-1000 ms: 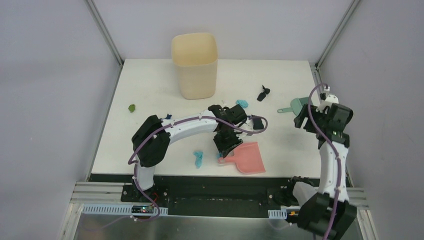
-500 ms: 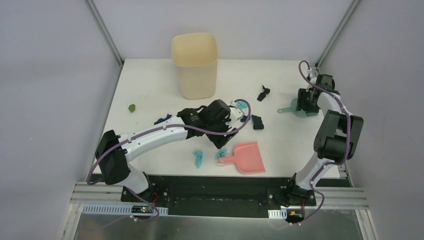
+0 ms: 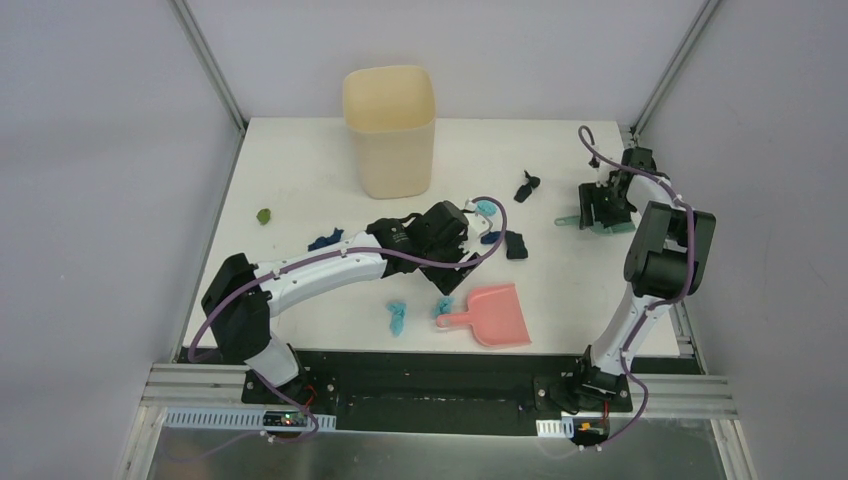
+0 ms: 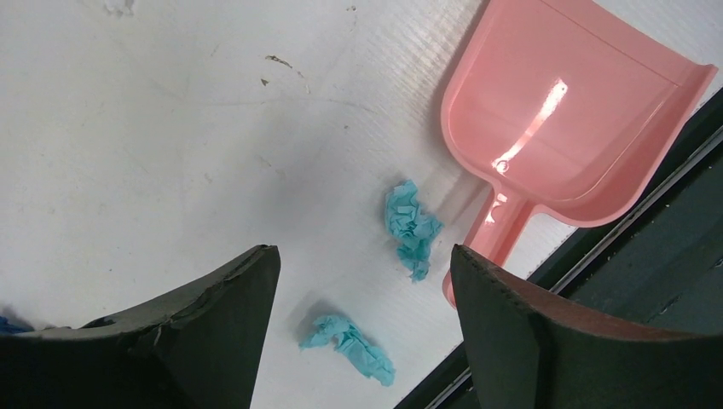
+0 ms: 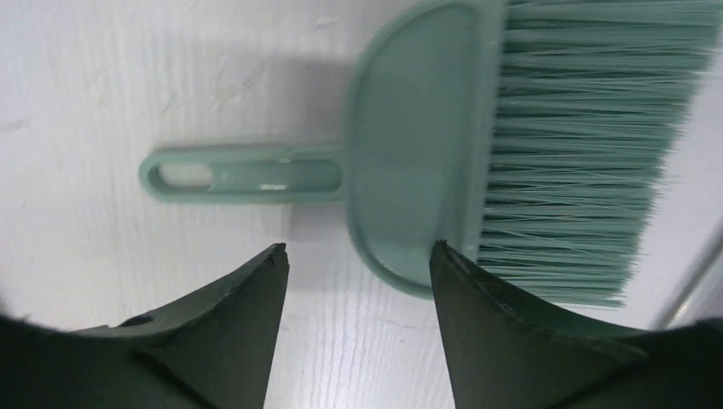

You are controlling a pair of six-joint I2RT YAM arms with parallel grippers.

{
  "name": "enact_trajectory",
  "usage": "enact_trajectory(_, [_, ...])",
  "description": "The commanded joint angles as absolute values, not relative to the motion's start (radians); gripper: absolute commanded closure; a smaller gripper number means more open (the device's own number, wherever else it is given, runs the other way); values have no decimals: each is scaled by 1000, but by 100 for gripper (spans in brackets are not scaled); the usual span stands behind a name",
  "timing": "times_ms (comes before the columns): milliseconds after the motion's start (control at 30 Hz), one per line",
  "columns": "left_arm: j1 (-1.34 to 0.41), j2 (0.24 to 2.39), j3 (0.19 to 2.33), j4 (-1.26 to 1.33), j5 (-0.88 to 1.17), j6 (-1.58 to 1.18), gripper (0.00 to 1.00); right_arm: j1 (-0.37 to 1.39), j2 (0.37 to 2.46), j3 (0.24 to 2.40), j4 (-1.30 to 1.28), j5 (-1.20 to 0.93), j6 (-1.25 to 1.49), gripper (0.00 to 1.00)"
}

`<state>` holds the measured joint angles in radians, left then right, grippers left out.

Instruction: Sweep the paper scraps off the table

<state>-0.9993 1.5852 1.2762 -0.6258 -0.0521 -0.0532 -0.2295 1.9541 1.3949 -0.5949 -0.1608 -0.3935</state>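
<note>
Several paper scraps lie on the white table (image 3: 300, 290): green (image 3: 264, 215), navy (image 3: 325, 240), black (image 3: 527, 187), dark (image 3: 515, 245), and light blue ones (image 3: 486, 208) (image 3: 397, 318) (image 3: 443, 308). My left gripper (image 3: 450, 275) (image 4: 364, 251) hangs open and empty above two light blue scraps (image 4: 412, 226) (image 4: 349, 341), beside the pink dustpan (image 4: 563, 111) (image 3: 497, 315). My right gripper (image 3: 603, 208) (image 5: 359, 247) is open over the teal brush (image 5: 426, 170) (image 3: 575, 220), which lies flat. One right fingertip (image 5: 448, 260) sits over the brush head's edge, and the handle lies beyond the jaws.
A tall cream bin (image 3: 390, 130) stands at the back centre of the table. The brush lies close to the right edge rail (image 3: 632, 150). The dustpan sits near the front edge, by the black base rail (image 4: 648, 247).
My left gripper has opened and drawn back from the dustpan handle. The dustpan stays flat on the table. My right arm has come down at the far right, over the brush.
</note>
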Motion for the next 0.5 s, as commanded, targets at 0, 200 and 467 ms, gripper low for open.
enact_trajectory(0, [-993,1553,1266,-574,-65,-53,25,-217,1928,1406,-711,-306,-578,37])
enact_trajectory(200, [-993,1557,1267,-572,-35,-60,27,-182,1805,1257,-797,-319,-876,52])
enact_trajectory(467, [-993,1543,1266,-568,-41,-60,28,-184,1620,1150,-983,-288,-1211,80])
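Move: The green brush lies just under the right hand, its middle about 2 cm ahead, 2 cm to the right and 2 cm below; the handle points left. A knotted black scrap is some 17 cm left and 10 cm ahead of this hand, a flat black scrap about 20 cm left and 6 cm back, the pink dustpan roughly 25 cm left and 24 cm back. From the left hand the brush lies about 21 cm ahead and 40 cm right. Already down on the near side of the brush head with its right finger, the right hand drags the brush back towards the base, then draws off it, travelling about 10 cm back and half as far left, nearly level. It turns counter-clockwise some 35 degrees as the fingers narrow from wide to about a quarter open, still empty, ending by the head's handle-side edge. ##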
